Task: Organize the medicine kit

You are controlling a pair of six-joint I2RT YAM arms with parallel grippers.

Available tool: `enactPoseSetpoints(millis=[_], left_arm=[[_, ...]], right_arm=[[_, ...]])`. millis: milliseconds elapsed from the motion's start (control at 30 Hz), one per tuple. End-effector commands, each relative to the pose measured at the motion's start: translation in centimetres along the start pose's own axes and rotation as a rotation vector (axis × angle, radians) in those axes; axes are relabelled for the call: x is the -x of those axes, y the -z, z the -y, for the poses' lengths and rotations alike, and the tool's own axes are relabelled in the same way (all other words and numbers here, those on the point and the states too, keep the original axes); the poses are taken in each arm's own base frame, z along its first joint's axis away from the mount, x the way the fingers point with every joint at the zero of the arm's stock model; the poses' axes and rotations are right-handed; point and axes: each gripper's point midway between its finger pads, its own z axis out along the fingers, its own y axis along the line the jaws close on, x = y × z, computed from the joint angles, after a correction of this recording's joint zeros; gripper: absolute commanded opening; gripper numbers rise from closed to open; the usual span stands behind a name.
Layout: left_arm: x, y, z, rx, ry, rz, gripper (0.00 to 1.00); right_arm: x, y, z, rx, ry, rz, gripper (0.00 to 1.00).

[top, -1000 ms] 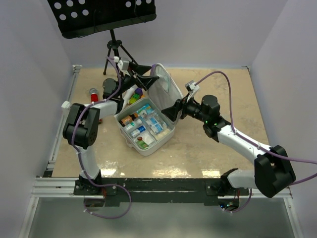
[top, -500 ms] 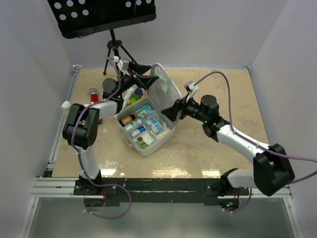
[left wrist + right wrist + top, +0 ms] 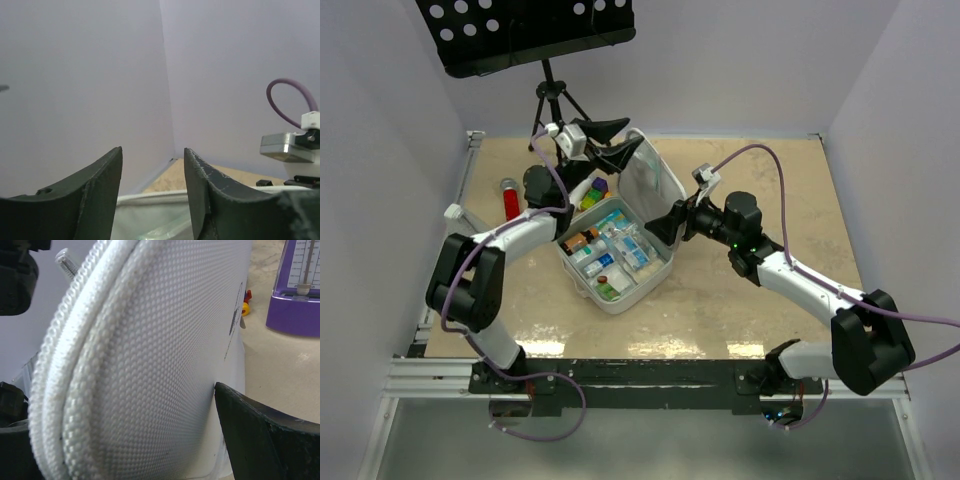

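Observation:
The medicine kit [image 3: 620,298] lies open mid-table, a white case with several small boxes and bottles in its base. Its lid [image 3: 652,182] stands upright. My left gripper [image 3: 620,140] hovers at the lid's top far edge. In the left wrist view its fingers [image 3: 153,150] stand apart, with only the lid's white rim [image 3: 152,202] showing low between them. My right gripper [image 3: 667,222] is at the lid's near side. In the right wrist view the woven lid shell [image 3: 165,340] fills the space between the jaws [image 3: 120,410], and the right fingertip [image 3: 225,392] touches it.
A purple metronome [image 3: 300,295] stands behind the lid, partly hidden in the top view [image 3: 600,186]. A red tube with a round silver end lies at the left. A black music stand [image 3: 525,30] on a tripod [image 3: 552,100] stands at the back left.
My left arm has lifted, bringing its gripper from behind the lid up to the lid's top edge, and its fingers have narrowed. The right arm has not moved.

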Motion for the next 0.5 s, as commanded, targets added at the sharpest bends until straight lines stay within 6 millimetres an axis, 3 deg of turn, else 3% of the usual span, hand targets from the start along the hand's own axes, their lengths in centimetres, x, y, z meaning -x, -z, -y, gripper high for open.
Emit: enactPoseSetpoints(millis=[0, 167, 467], left_arm=[[3.1, -0.8, 1.8, -0.008, -0.217, 0.054, 0.51], [2.3, -0.6, 2.0, 0.01, -0.205, 0.014, 0.26], [2.1, 0.5, 1.0, 0.108, -0.164, -0.026, 0.0]], right_arm=[[2.3, 0.4, -1.8, 0.049, 0.024, 0.064, 0.88], [2.5, 0.6, -2.1, 0.057, 0.023, 0.072, 0.88], [2.2, 0.8, -2.1, 0.057, 0.023, 0.068, 0.88]])
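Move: The middle of the kit's raised lid lies about 7 cm to the left hand's right, some 3 cm back and 15 cm below. The open kit's middle is roughly 12 cm back, 3 cm right and 32 cm below; the toy blocks are some 5 cm ahead, 2 cm left and 34 cm below. From the right hand, at the lid's near edge, the lid's middle is about 7 cm ahead and 5 cm left, at hand height. The left hand rises about 3 cm, drawing back, then sinks some 4 cm beside the lid, shutting its fingers. ##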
